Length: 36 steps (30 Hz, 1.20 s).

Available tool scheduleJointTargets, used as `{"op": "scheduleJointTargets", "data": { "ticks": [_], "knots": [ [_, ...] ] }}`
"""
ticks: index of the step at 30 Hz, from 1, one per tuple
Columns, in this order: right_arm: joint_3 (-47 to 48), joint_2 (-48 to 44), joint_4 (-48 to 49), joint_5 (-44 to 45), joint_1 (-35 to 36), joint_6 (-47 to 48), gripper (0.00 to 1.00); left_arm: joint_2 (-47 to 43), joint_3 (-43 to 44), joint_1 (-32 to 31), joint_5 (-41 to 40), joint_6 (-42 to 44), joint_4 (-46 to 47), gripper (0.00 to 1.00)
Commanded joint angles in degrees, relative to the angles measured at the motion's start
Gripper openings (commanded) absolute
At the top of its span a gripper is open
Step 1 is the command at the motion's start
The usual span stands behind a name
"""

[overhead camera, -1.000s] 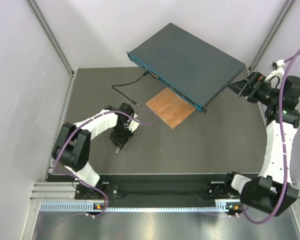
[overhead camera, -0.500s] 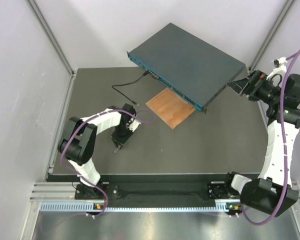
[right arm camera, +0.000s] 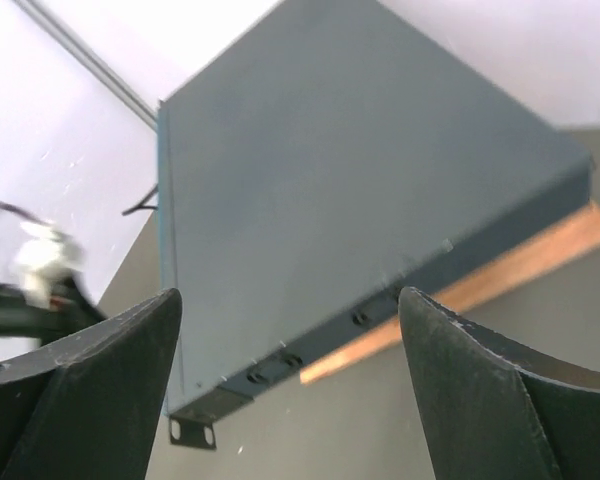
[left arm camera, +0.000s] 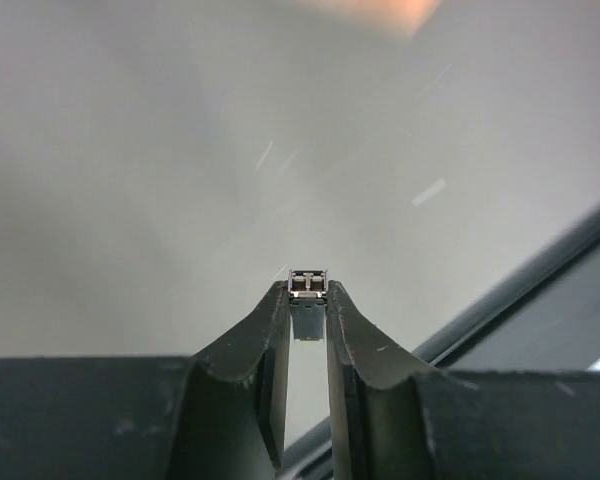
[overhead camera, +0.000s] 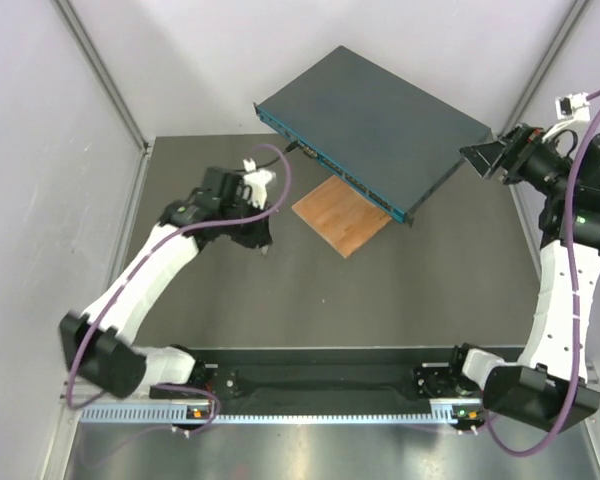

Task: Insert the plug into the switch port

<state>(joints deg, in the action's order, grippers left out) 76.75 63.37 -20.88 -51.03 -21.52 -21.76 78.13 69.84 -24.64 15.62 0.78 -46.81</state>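
The switch (overhead camera: 375, 125) is a flat dark blue-grey box at the back, its teal front face (overhead camera: 325, 168) turned to the front left. One end rests on a thin wooden board (overhead camera: 342, 215). My left gripper (overhead camera: 262, 240) hovers in front of that face, shut on the plug (left arm camera: 308, 283), a small metal-tipped connector pinched between the fingertips. A bit of black cable (overhead camera: 290, 148) shows by the sockets. My right gripper (overhead camera: 477, 158) stands open just off the switch's right corner, and the switch (right arm camera: 350, 180) fills its wrist view.
The dark table mat (overhead camera: 380, 300) lies between purple-white walls, with metal frame posts (overhead camera: 105, 75) at the back corners. The board's edge (right arm camera: 500, 280) shows under the switch in the right wrist view. The left arm appears blurred at that view's left (right arm camera: 40, 275).
My left arm has swung from the middle of the mat up and back toward the switch's front face, the plug in its jaws. The right gripper rose slightly and its jaws narrowed a little.
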Motion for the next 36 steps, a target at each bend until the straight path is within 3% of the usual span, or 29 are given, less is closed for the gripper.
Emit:
{"op": "scheduleJointTargets", "data": {
  "ticks": [1,7,11,15,17,21,27,36],
  "knots": [
    [5.2,-0.7,4.4,1.6,5.4,4.2,0.86,-7.9,3.2,0.3,10.8,-10.5,8.4,0.00],
    [6.8,1.1,6.3,8.8,20.0,8.5,0.84,-12.0,6.4,1.2,5.6,-31.3,21.7,0.00],
    [9.8,5.5,3.1,11.5,32.0,13.5,0.81,-12.6,6.4,2.9,8.5,-45.6,29.6,0.00],
    [16.7,10.1,-2.7,15.4,47.1,21.3,0.76,-12.0,5.3,6.2,10.7,-56.7,32.4,0.00],
    [18.6,12.6,-4.1,17.7,51.3,24.0,0.74,-11.5,4.9,7.4,12.1,-61.0,33.4,0.00],
    [21.7,16.7,-3.8,20.8,59.6,23.8,0.70,-11.4,4.2,7.7,14.5,-62.8,36.8,0.00],
    [24.8,21.6,-4.3,26.4,66.4,25.9,0.65,-12.0,3.9,7.7,14.8,-63.0,36.9,0.00],
    [26.3,24.7,-4.5,36.7,69.2,26.9,0.57,-14.1,1.4,7.9,15.6,-63.8,37.4,0.00]
  ]
}}
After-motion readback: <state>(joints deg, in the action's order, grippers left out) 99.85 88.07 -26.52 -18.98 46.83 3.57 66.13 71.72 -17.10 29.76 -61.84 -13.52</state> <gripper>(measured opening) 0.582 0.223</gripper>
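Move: The plug, already pinched in the left fingers, lies about 41 cm to the right hand's left, 5 cm back and 24 cm lower; the switch's near corner is 8 cm left of the right hand, 2 cm ahead, 25 cm below. From the left hand, the right gripper is some 41 cm right, 5 cm ahead, 23 cm up. The ports with the black cable are roughly 26 cm ahead of the left hand, 9 cm right, slightly lower. Keeping its pinch on the plug, the left hand lifts about 22 cm, mostly early, and rolls its steeply down-pointing fingers up by some 60 degrees to nearly level, aimed forward and right. The right hand sweeps about 35 cm left towards the plug, drawing back a little and swinging counter-clockwise to point left, its fingers closing partway but still apart around or just short of the plug. ##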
